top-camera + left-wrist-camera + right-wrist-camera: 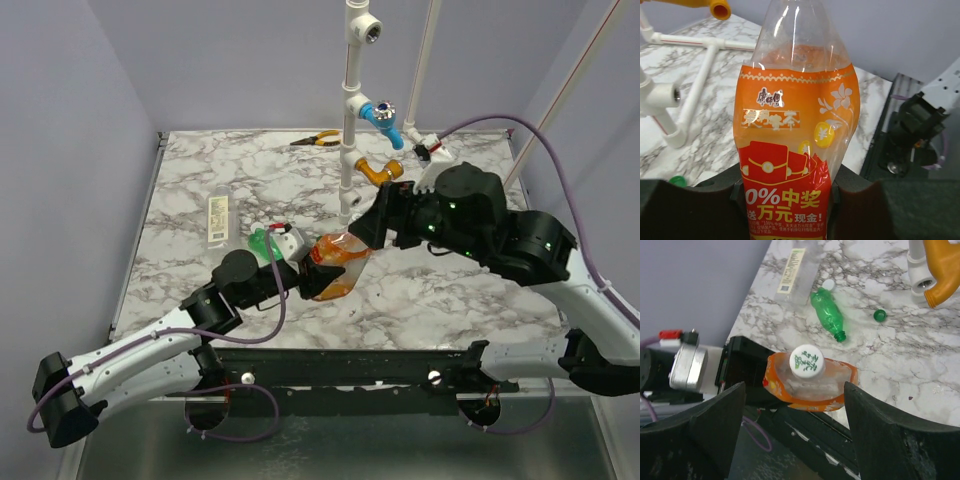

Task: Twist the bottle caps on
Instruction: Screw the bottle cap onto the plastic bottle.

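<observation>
My left gripper is shut on the lower body of the wide orange bottle, holding it off the table, tilted. A white cap with green print sits on that bottle's neck. My right gripper is open just above the cap, its fingers standing wide on either side without touching it. In the top view the right gripper hangs over the orange bottle, which the left gripper holds. The slim green bottle lies uncapped on the marble, a dark green cap beside it. The clear labelled bottle lies further back.
A white pipe frame stands at the back centre with a blue tap and an orange tap. Pliers lie near the back edge. A small white round piece lies by the green bottle's base.
</observation>
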Controlling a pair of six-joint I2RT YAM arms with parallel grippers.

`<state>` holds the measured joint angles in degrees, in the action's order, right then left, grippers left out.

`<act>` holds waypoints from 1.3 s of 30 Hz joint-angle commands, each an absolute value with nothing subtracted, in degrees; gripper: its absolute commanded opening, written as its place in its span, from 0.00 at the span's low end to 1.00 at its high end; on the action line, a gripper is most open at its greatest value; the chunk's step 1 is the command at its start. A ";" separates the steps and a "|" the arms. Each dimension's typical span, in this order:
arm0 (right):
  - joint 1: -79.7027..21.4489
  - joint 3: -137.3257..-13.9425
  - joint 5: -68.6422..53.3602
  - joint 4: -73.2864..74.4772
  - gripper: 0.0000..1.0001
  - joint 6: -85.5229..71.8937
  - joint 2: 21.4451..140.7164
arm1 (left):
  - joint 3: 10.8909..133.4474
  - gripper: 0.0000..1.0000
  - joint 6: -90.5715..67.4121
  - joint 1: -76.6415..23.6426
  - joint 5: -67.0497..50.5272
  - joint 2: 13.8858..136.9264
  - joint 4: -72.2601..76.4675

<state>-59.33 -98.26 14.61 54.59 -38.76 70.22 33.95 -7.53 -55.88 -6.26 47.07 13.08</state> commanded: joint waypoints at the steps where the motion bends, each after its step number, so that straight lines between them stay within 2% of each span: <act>1: -59.85 -95.78 6.79 54.59 0.82 -29.86 66.18 | 33.05 0.00 -14.39 -51.46 -26.72 44.34 12.09; 7: -59.87 -92.18 -1.64 52.54 0.77 -26.36 62.55 | 30.96 0.00 -19.70 -50.81 -36.44 43.47 17.17; 12: -59.89 -90.17 -7.70 49.72 0.68 -25.03 62.35 | 30.58 0.00 -21.95 -50.85 -38.69 44.04 20.17; 19: -59.85 -89.70 -8.22 49.37 0.54 -24.93 61.80 | 30.64 0.00 -22.68 -50.85 -39.42 43.79 20.65; 24: -59.85 -89.52 -8.42 48.39 0.51 -25.68 61.33 | 30.49 0.00 -22.68 -50.81 -39.55 43.72 20.67; 28: -59.86 -89.54 -8.68 48.87 0.37 -26.32 62.03 | 30.80 0.00 -22.46 -50.80 -38.93 43.87 20.70; 29: -59.85 -89.64 -8.24 49.13 0.30 -26.60 62.22 | 30.90 0.00 -22.27 -50.84 -38.70 43.86 20.70; 33: -59.83 -91.36 -4.06 51.93 0.11 -29.67 64.56 | 31.54 0.00 -20.45 -50.80 -32.65 44.19 20.06; 36: -59.87 -93.60 1.35 54.98 0.01 -37.74 68.70 | 32.89 0.00 -16.40 -50.81 -22.81 45.44 17.35; 39: -59.92 -97.95 8.49 61.53 0.01 -48.06 76.04 | 34.60 0.00 -11.99 -51.87 -9.70 46.89 16.17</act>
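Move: The bottle's white cap, already sitting on the neck, lies between and just beyond my open right fingers: about 2 cm ahead, 2 cm left and 3 cm below. From my left hand, which still grips the bottle body, it is some 4 cm ahead, 3 cm right and 11 cm up. On the table, roughly 35 cm below my right hand, are the green cap (about 14 cm ahead, 9 left) and the green bottle (about 12 ahead, 20 left). To re-grip, I swing my hands opposite ways while both draw back: my left, holding the bottle fast, goes about 8 cm and turns some 30 degrees clockwise; my open right goes about 6.5 cm, turns some 25 counter-clockwise and shuts its fingers on the cap's sides. Then both start forward again by about 2 cm, the twists reversing to turn the cap clockwise on the neck. ##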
